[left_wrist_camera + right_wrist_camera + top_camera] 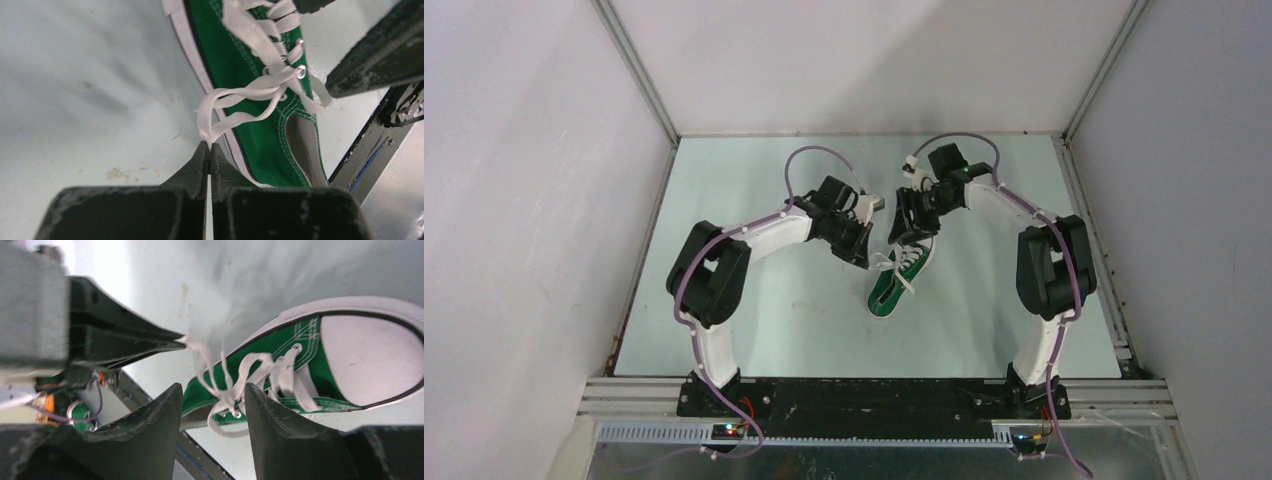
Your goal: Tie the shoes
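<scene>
The green sneaker (899, 280) with white toe cap and white laces lies on the table, toe toward the back. My left gripper (209, 146) is shut on a loop of the white lace (235, 100), pulled out to the shoe's left side; it also shows in the top view (867, 260). My right gripper (212, 395) is open and hovers just above the lace crossing near the top eyelets (232, 400), with lace strands between its fingers. In the top view the right gripper (902, 232) is over the shoe's toe end. The shoe also shows in the right wrist view (300, 350).
The pale green table (754, 320) is walled at the back and both sides, with metal rails (634, 260) along its edges. Both arms arch inward over the table's middle, close together.
</scene>
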You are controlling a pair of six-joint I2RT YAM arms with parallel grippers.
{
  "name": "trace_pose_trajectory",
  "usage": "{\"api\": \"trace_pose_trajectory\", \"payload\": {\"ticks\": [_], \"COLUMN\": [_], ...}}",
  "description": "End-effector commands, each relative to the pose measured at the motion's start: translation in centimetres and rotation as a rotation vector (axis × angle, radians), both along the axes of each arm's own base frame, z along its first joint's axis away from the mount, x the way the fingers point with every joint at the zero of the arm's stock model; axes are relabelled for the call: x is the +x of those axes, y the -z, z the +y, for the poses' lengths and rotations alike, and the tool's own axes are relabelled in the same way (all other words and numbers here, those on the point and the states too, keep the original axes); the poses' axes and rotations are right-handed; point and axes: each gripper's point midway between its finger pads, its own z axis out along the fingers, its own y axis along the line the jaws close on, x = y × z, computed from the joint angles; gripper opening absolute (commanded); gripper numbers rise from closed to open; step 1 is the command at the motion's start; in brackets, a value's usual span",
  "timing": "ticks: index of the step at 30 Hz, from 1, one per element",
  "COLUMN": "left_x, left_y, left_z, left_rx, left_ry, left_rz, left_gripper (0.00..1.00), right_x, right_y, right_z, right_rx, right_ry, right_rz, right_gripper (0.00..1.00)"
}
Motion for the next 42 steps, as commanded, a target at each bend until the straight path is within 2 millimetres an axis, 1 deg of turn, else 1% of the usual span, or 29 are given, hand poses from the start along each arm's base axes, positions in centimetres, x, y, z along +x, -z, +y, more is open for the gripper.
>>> {"api": "trace_pose_trajectory", "payload": {"ticks": [1, 2, 3, 5, 6, 9, 12, 15, 22, 24, 25, 26, 27, 28, 29, 30, 31, 32, 33, 34, 35, 36, 37, 38, 39, 40, 41, 42], "left_x": [2.5, 2.7, 2.5, 1.8, 1.6, 1.2, 1.1, 1.1, 1.6, 1.7, 1.8, 2.0, 2.2, 2.5, 2.6, 2.8, 2.8, 3.0, 3.0, 3.1, 3.1, 3.1, 3.1, 3.2, 3.1, 3.2, 3.0, 2.9], "left_y": [-2.4, -2.6, -2.7, -3.0, -3.3, -3.2, -3.0, -2.9, -2.4, -2.3, -2.2, -2.1, -2.1, -2.0, -1.9, -1.8, -1.5, -1.3, -1.1, -0.8, -0.6, -0.2, 0.0, 0.4, 0.7, 1.2, 1.6, 1.9], "left_z": [0.9, 0.8, 0.7, 0.0, -0.3, -0.7, -0.9, -0.9, -0.4, -0.3, -0.2, 0.0, 0.1, 0.5, 0.7, 1.2, 1.5, 2.0, 2.3, 2.8, 3.1, 3.6, 3.9, 4.4, 4.8, 5.3, 5.9, 6.3], "left_rx": [0.052, 0.046, 0.038, -0.003, -0.024, -0.042, -0.048, -0.05, -0.014, -0.003, 0.001, 0.013, 0.02, 0.042, 0.055, 0.077, 0.091, 0.114, 0.127, 0.153, 0.166, 0.19, 0.207, 0.237, 0.259, 0.289, 0.319, 0.337], "left_ry": [-0.126, -0.127, -0.119, -0.078, -0.06, -0.035, -0.027, -0.026, -0.062, -0.069, -0.073, -0.082, -0.088, -0.103, -0.112, -0.125, -0.127, -0.141, -0.145, -0.157, -0.157, -0.164, -0.164, -0.176, -0.175, -0.183, -0.185, -0.187], "left_rz": [-0.013, -0.012, -0.006, 0.021, 0.033, 0.057, 0.07, 0.073, 0.064, 0.057, 0.054, 0.046, 0.04, 0.026, 0.02, 0.003, -0.005, -0.017, -0.023, -0.032, -0.037, -0.046, -0.051, -0.059, -0.058, -0.062, -0.058, -0.053], "left_gripper": [0.0, 0.0, 0.0, 0.0, 0.0, 0.0, 0.0, 0.0, 0.0, 0.0, 0.0, 0.0, 0.0, 0.0, 0.0, 0.0, 0.0, 0.0, 0.0, 0.0, 0.0, 0.0, 0.0, 0.0, 0.0, 0.0, 0.0, 0.0], "right_x": [3.0, 3.3, 3.5, 3.7, 3.6, 3.6, 3.2, 2.9, 2.1, 1.9, 1.9, 2.1, 2.4, 2.7, 3.2, 3.2, 3.6, 3.3, 3.3, 2.9, 2.4, 1.2, 0.8, -0.5, -0.7, -1.6, -2.2, -2.3], "right_y": [1.2, 1.1, 1.4, 1.9, 2.1, 2.4, 2.8, 3.5, 5.1, 5.3, 5.3, 4.9, 4.6, 3.5, 2.1, 1.6, 0.0, -0.1, -1.0, -0.6, -0.9, 0.3, 0.5, 2.0, 2.4, 3.8, 4.8, 5.2], "right_z": [-0.4, -0.4, -0.5, -0.6, -0.5, 0.0, 0.3, -0.2, -0.4, -0.2, -0.2, -0.4, -0.7, -0.9, -1.4, -1.9, -2.7, -3.5, -4.5, -5.6, -6.1, -6.5, -7.1, -7.8, -8.1, -8.9, -9.1, -9.4], "right_rx": [-0.181, -0.197, -0.242, -0.288, -0.298, -0.316, -0.347, -0.403, -0.462, -0.46, -0.459, -0.461, -0.462, -0.451, -0.436, -0.433, -0.42, -0.424, -0.417, -0.421, -0.414, -0.412, -0.403, -0.419, -0.406, -0.419, -0.421, -0.418], "right_ry": [0.132, 0.132, 0.141, 0.147, 0.144, 0.129, 0.112, 0.117, 0.084, 0.072, 0.066, 0.071, 0.082, 0.096, 0.117, 0.126, 0.155, 0.166, 0.191, 0.204, 0.209, 0.192, 0.195, 0.18, 0.186, 0.183, 0.181, 0.183], "right_rz": [-0.056, -0.073, -0.089, -0.105, -0.109, -0.123, -0.134, -0.132, -0.108, -0.104, -0.108, -0.122, -0.132, -0.16, -0.187, -0.198, -0.227, -0.225, -0.236, -0.211, -0.208, -0.167, -0.15, -0.108, -0.098, -0.061, -0.037, -0.029], "right_gripper": [0.52, 0.52, 0.52, 0.52, 0.51, 0.51, 0.5, 0.48, 0.43, 0.36, 0.27, 0.21, 0.07, 0.02, 0.0, 0.0, 0.0, 0.0, 0.0, 0.0, 0.0, 0.0, 0.0, 0.0, 0.0, 0.0, 0.0, 0.0]}}
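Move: The knot with its loose white loops lies almost straight below the open right fingers, some 6 cm down and perhaps 1 cm left. From the right hand, the shoe's toe cap is about 6 cm ahead, 4 cm right and 8 cm down; the ankle opening is about 7 cm back, 2 cm left and also 8 cm down. The left hand, already pinching a lace loop, has the knot roughly 6 cm to its right, level fore and aft, 1 cm lower. Down about 6 cm and slightly forward, the half-open right hand sinks to the knot, tipping some 25 degrees as its left side drops, shuts on lace strands, then pulls them right about 7 cm, rising about 4 cm and drifting back. The left keeps its loop pinched, bobs forward and up and part-way back, then draws left about 3 cm, sinking a little, away from the knot. ##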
